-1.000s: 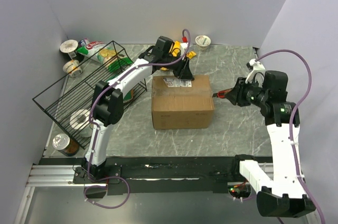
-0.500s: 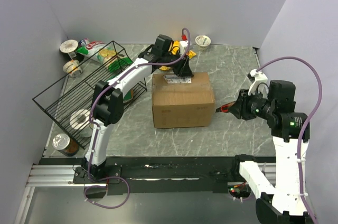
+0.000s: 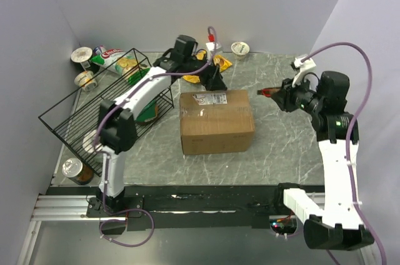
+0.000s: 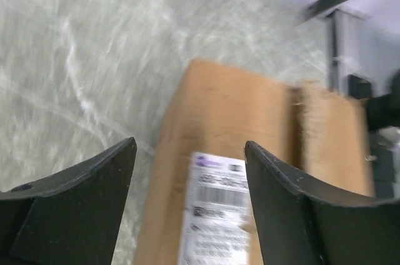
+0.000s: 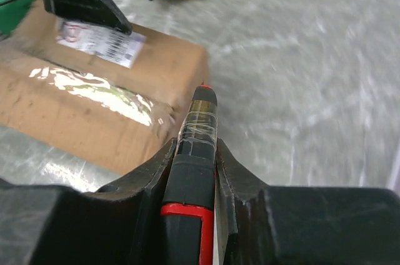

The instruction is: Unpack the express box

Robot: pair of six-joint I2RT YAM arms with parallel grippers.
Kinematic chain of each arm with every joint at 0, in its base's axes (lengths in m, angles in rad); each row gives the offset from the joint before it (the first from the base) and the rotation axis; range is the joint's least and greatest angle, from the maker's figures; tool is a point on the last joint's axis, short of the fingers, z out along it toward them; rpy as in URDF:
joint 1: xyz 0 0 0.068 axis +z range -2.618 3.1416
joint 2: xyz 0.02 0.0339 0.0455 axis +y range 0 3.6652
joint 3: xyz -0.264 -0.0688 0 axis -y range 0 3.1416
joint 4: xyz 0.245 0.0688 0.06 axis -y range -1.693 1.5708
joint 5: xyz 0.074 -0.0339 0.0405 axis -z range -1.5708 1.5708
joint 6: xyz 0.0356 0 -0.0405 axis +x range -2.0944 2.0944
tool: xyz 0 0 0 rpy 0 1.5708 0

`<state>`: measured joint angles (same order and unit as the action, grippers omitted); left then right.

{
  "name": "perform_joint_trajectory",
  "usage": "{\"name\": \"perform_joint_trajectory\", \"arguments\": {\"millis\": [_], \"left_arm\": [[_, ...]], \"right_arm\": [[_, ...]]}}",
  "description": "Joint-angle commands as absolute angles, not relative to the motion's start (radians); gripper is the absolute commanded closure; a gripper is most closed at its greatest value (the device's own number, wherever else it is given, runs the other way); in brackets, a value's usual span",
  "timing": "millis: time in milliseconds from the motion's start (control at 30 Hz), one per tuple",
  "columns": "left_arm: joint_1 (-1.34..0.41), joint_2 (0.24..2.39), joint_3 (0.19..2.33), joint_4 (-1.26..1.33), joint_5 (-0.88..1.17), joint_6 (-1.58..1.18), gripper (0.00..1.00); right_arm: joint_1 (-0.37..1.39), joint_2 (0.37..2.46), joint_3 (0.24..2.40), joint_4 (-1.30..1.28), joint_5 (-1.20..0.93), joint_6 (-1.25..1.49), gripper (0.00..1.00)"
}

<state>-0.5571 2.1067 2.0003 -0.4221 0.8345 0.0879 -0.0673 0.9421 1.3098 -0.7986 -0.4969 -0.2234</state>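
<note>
The express box [image 3: 216, 122], a brown carton with a white label [image 3: 210, 98] and shiny tape, sits closed in the middle of the table. My left gripper [image 3: 213, 79] hovers open over the box's far edge; the left wrist view has the label [image 4: 220, 209] between its spread fingers [image 4: 81, 202], touching nothing. My right gripper [image 3: 278, 95] is off the box's far right corner, shut on a black-and-red cutter [image 3: 265, 92]. In the right wrist view the cutter [image 5: 199, 134] points past the box [image 5: 94, 102] corner, its tip clear of the cardboard.
A black wire basket [image 3: 75, 121] lies tilted at the left, with cups, snack packets and a can [image 3: 74, 170] around it. A yellow packet [image 3: 220, 62] and a cup [image 3: 240, 48] lie behind the box. Walls close in on three sides.
My left gripper has opened and drawn back a little from the label edge. My right arm has swung the cutter from the box's right side up toward its far right corner.
</note>
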Motion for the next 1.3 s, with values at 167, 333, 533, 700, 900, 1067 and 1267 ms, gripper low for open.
{"name": "perform_joint_trajectory", "arguments": {"millis": [167, 333, 533, 700, 900, 1067, 1267], "left_arm": [[-0.54, 1.819, 1.804, -0.081, 1.164, 0.009, 0.23], [-0.578, 1.792, 1.775, -0.158, 1.147, 0.13, 0.22], [-0.595, 1.845, 1.874, -0.229, 1.129, 0.147, 0.26], [-0.597, 1.867, 1.901, -0.247, 1.14, 0.127, 0.47], [-0.597, 1.871, 1.887, -0.2, 1.192, 0.086, 0.68], [-0.597, 1.868, 1.871, -0.147, 1.221, 0.06, 0.56], [-0.601, 1.875, 1.841, -0.057, 1.261, -0.039, 0.76]], "right_arm": [[-0.037, 1.047, 1.411, -0.727, -0.893, -0.483, 1.0], [-0.015, 1.109, 1.474, -0.742, -1.023, -0.486, 1.0], [0.069, 1.103, 1.422, -0.606, -1.026, -0.456, 1.0], [0.139, 1.124, 1.411, -0.539, -0.999, -0.417, 1.0], [0.181, 1.134, 1.393, -0.512, -0.934, -0.402, 1.0], [0.184, 1.132, 1.356, -0.459, -0.864, -0.338, 1.0], [0.183, 1.143, 1.339, -0.413, -0.842, -0.281, 1.0]]}}
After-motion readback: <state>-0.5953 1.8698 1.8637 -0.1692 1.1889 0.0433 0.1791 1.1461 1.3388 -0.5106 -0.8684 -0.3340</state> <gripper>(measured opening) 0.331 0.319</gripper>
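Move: The utility knife in the right gripper lies about 11 cm back, 17 cm right and 9 cm above the open left gripper. From the left gripper, the box's middle is roughly 10 cm back and 13 cm below; the yellow chips bag is 12 cm ahead, 5 cm left and 20 cm below. From the right gripper, the left gripper is some 14 cm ahead, 19 cm left and 10 cm lower; the box is 4 cm ahead, 19 cm left and 22 cm below. Bring the open left gripper up and back off the box's labelled far side, about 12 cm up and 10 cm back, turning it some 20 degrees clockwise, then close its fingers on the knife's front end. Meanwhile, keep the right grip on the knife and swing it about 12 cm left above the box to meet them, turning counter-clockwise. ##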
